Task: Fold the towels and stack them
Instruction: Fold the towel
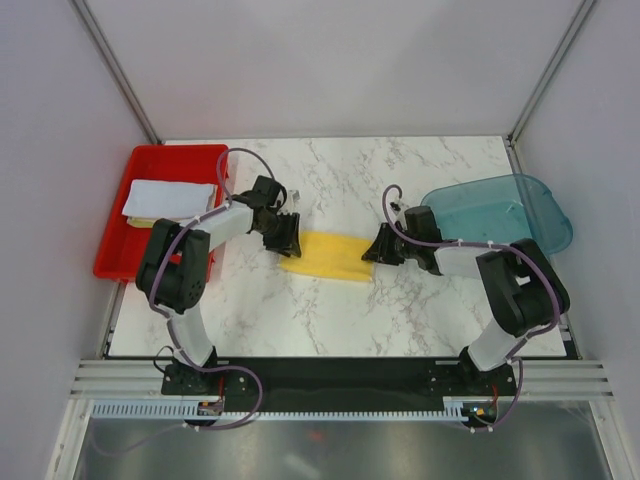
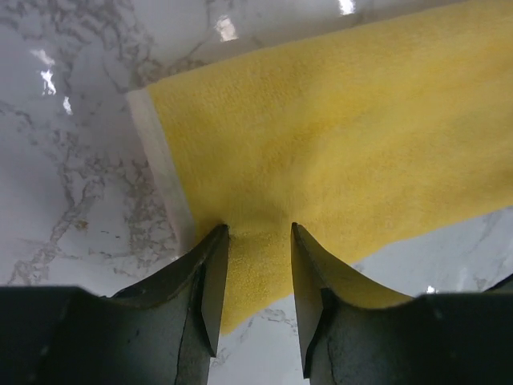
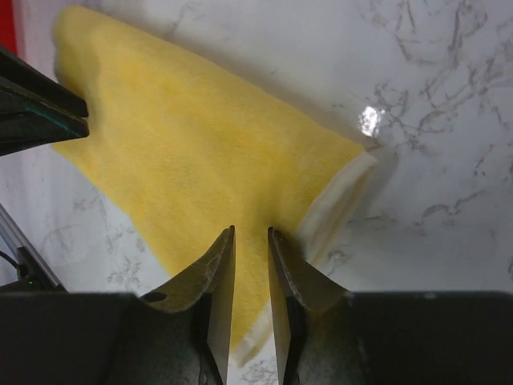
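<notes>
A yellow towel (image 1: 325, 257) lies flat and folded on the marble table (image 1: 400, 310), mid-table. My left gripper (image 1: 285, 235) stands open over its left end; in the left wrist view the gripper (image 2: 259, 228) has its jaws apart above the yellow towel (image 2: 345, 136), next to the towel's white hem (image 2: 164, 172). My right gripper (image 1: 380, 245) is open over the right end; the right wrist view shows that gripper (image 3: 251, 229) with a narrow gap above the towel (image 3: 184, 136). Neither pinches cloth. A folded white towel (image 1: 168, 198) lies in the red tray (image 1: 125, 255).
The red tray stands at the table's left edge, with a pale yellowish cloth edge under the white towel. A translucent teal bin (image 1: 500, 210) sits at the right rear, behind my right arm. Enclosure walls rise at the table's sides and back.
</notes>
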{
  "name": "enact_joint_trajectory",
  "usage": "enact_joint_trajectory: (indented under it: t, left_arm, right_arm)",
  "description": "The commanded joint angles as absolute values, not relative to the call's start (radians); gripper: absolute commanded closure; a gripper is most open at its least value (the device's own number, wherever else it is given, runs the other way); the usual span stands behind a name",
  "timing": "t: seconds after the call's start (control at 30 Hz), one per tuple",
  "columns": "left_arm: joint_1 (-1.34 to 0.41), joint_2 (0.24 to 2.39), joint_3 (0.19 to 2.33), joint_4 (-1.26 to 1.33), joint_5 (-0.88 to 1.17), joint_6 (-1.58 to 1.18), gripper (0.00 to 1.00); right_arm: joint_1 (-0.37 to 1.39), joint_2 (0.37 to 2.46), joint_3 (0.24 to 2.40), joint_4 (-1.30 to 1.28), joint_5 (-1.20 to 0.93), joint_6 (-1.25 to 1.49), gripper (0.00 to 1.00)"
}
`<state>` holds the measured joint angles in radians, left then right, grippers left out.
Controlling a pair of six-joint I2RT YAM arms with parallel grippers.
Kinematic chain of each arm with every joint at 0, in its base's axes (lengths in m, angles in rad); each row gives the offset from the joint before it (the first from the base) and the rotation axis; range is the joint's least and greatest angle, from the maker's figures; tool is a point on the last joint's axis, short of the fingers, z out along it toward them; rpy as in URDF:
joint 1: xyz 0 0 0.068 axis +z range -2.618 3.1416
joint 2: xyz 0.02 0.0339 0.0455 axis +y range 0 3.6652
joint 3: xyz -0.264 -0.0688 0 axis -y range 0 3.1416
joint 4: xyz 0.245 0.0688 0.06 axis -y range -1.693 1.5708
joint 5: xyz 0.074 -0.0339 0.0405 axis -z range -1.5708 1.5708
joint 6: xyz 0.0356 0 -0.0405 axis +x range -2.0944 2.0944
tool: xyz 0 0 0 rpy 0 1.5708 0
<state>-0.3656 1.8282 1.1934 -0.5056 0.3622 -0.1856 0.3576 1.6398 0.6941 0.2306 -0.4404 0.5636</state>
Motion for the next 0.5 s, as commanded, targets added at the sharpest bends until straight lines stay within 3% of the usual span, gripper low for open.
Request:
enact_joint_trajectory:
  t: [0.0,0.23,0.47]
  left_arm:
    - [-0.360,1.825,1.174,-0.469,0.235,-0.259,0.55]
    - [-0.377,1.672,1.117,-0.437,0.198,-0.368,0.55]
    - [-0.411,1.605,1.122,-0.436,0.405,-0.376,0.53]
  right_arm:
    - [0.341,1.710,0.713,0.256,-0.450,0.476,0.70]
    - [0.341,1.622,0.793,0.082,-0.402,0.361,0.70]
    - [0.383,1.496,0.796,0.015,-0.535,0.436,0.69]
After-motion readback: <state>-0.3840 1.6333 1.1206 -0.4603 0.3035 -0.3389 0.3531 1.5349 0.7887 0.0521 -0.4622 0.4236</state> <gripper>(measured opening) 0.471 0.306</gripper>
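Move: The folded yellow towel's middle lies about 6 cm to the right of the left hand and 2 cm below it; from the right hand it is some 7 cm left, level in reach and 2 cm below. From the left hand, the red bin is about 25 cm left and 8 cm ahead, with the white-topped stack in it some 25 cm left and 10 cm ahead. The teal basket sits roughly 25 cm right and 7 cm ahead of the right hand. Dip both partly open grippers the last 2 cm or so towards the two ends of the folded towel, easing the left one slightly outward, then reverse and lift both clear, ending about 5 cm above where they began. Turn the left wrist some 10 degrees counter-clockwise, and leave both finger gaps as they are. ##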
